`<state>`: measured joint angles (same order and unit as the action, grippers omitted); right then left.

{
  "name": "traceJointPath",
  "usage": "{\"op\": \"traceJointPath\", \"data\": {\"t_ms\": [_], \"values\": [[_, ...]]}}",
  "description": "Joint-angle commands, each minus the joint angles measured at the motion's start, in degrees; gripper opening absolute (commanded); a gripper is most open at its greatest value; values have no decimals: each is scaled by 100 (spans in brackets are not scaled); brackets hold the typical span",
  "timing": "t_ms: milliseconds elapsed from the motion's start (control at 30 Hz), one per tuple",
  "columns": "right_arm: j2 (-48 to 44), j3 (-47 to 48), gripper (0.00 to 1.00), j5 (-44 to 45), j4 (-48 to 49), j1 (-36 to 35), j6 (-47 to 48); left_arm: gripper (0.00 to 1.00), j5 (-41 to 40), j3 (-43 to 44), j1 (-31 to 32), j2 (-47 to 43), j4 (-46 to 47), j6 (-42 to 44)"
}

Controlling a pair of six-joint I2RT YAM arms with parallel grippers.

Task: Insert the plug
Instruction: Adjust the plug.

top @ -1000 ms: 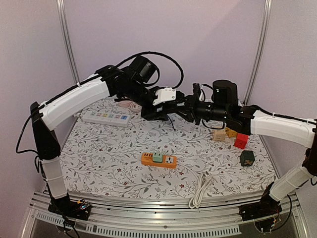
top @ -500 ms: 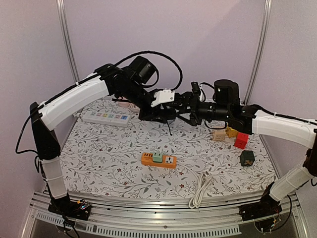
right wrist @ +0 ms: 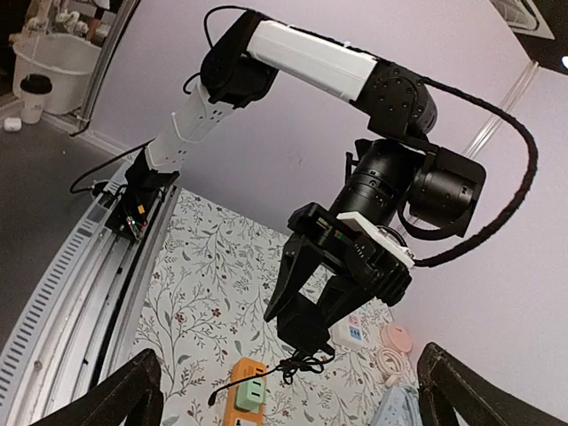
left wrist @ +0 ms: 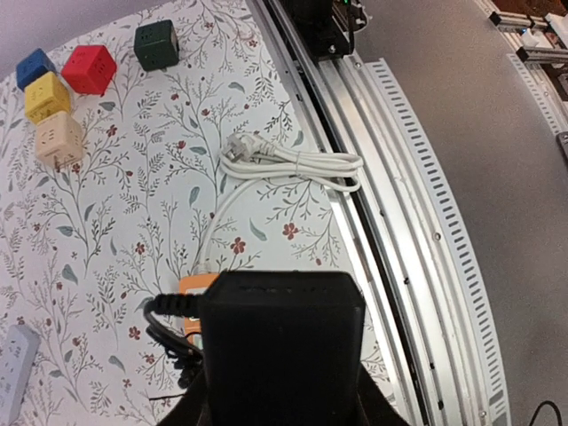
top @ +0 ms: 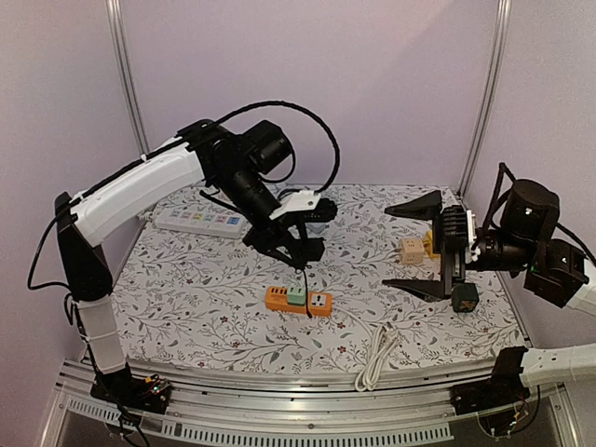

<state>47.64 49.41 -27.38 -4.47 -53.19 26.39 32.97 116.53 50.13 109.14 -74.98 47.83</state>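
Note:
My left gripper [top: 294, 244] is shut on a black plug block [top: 304, 251] with a short black cable dangling from it. It hangs a little above the orange power strip [top: 298, 300], which has a green adapter plugged in. In the left wrist view the black block [left wrist: 280, 342] fills the jaws and hides most of the orange strip [left wrist: 197, 285]. My right gripper [top: 414, 247] is open wide and empty, well off to the right. The right wrist view shows the left gripper holding the block [right wrist: 330, 321] above the strip [right wrist: 248, 396].
A white power strip [top: 200, 221] lies at the back left. Coloured socket cubes stand at the right: beige [top: 411, 251], yellow [top: 430, 244], dark green [top: 464, 296]. A coiled white cable [top: 375, 356] lies near the front edge, by the metal rail [left wrist: 426, 222].
The two grippers were together at the back middle. My right gripper has pulled away to the right and opened wide. My left arm has come down toward the orange strip with the block.

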Motion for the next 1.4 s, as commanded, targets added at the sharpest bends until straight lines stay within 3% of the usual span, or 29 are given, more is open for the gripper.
{"op": "traceJointPath", "data": {"t_ms": [0,100,200,233,400,667,1067,1133,1167,1200,1267,1300,1367], "values": [[559,484,99,1480,-1339,-865,3335,0,807,284,146,50,-813,-147],[1128,915,97,2119,-1842,-1250,4159,0,1020,409,165,80,-972,-188],[1482,922,76,2228,-1578,-1331,4491,0,913,423,234,121,-1008,-243],[1529,891,74,2267,-1401,-1327,4506,0,864,422,261,146,-1028,-247],[1700,879,73,2618,-851,-1327,4354,0,706,395,331,210,-1089,-152],[1993,1017,73,2978,-792,-1323,4365,0,591,464,492,317,-1203,-13],[2376,1460,23,2822,-883,-1317,3908,0,599,458,552,319,-1184,-24],[2377,1545,1,2824,-1024,-1328,3743,0,605,459,551,324,-1213,6],[2381,1589,0,2884,-1054,-1324,3598,0,601,470,551,332,-1227,9],[2382,1620,0,2906,-1101,-1327,3442,11,551,490,551,329,-1203,-49],[2370,1719,0,3083,-1298,-1325,3012,78,325,500,511,299,-1042,-338],[2365,1825,0,3231,-1561,-1320,2821,97,188,503,458,261,-950,-484],[2397,2125,0,3669,-2362,-1260,2274,99,3,478,250,161,-798,-682]]}}
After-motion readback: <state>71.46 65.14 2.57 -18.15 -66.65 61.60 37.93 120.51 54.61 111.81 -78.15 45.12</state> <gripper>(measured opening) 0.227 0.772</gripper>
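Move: The black plug is already held in the left fingers, about level with that hand's point. From the open right gripper the plug lies about 9 cm ahead, 10 cm to the left and 9 cm lower, so that gripper lies the opposite way from the left hand. The orange power strip is roughly 3 cm farther out than the left hand, straight ahead and some 23 cm below, with the green adapter near its middle. Bring the wide-open right gripper left and down about 8 cm each way, and some 5 cm forward, tipping its fingers downward and rolling the wrist as it comes, then close it on the black plug. Meanwhile draw the plug back towards the base about 4 cm and a little right with the left hand; once the right fingers grip, open the left ones to let go. ##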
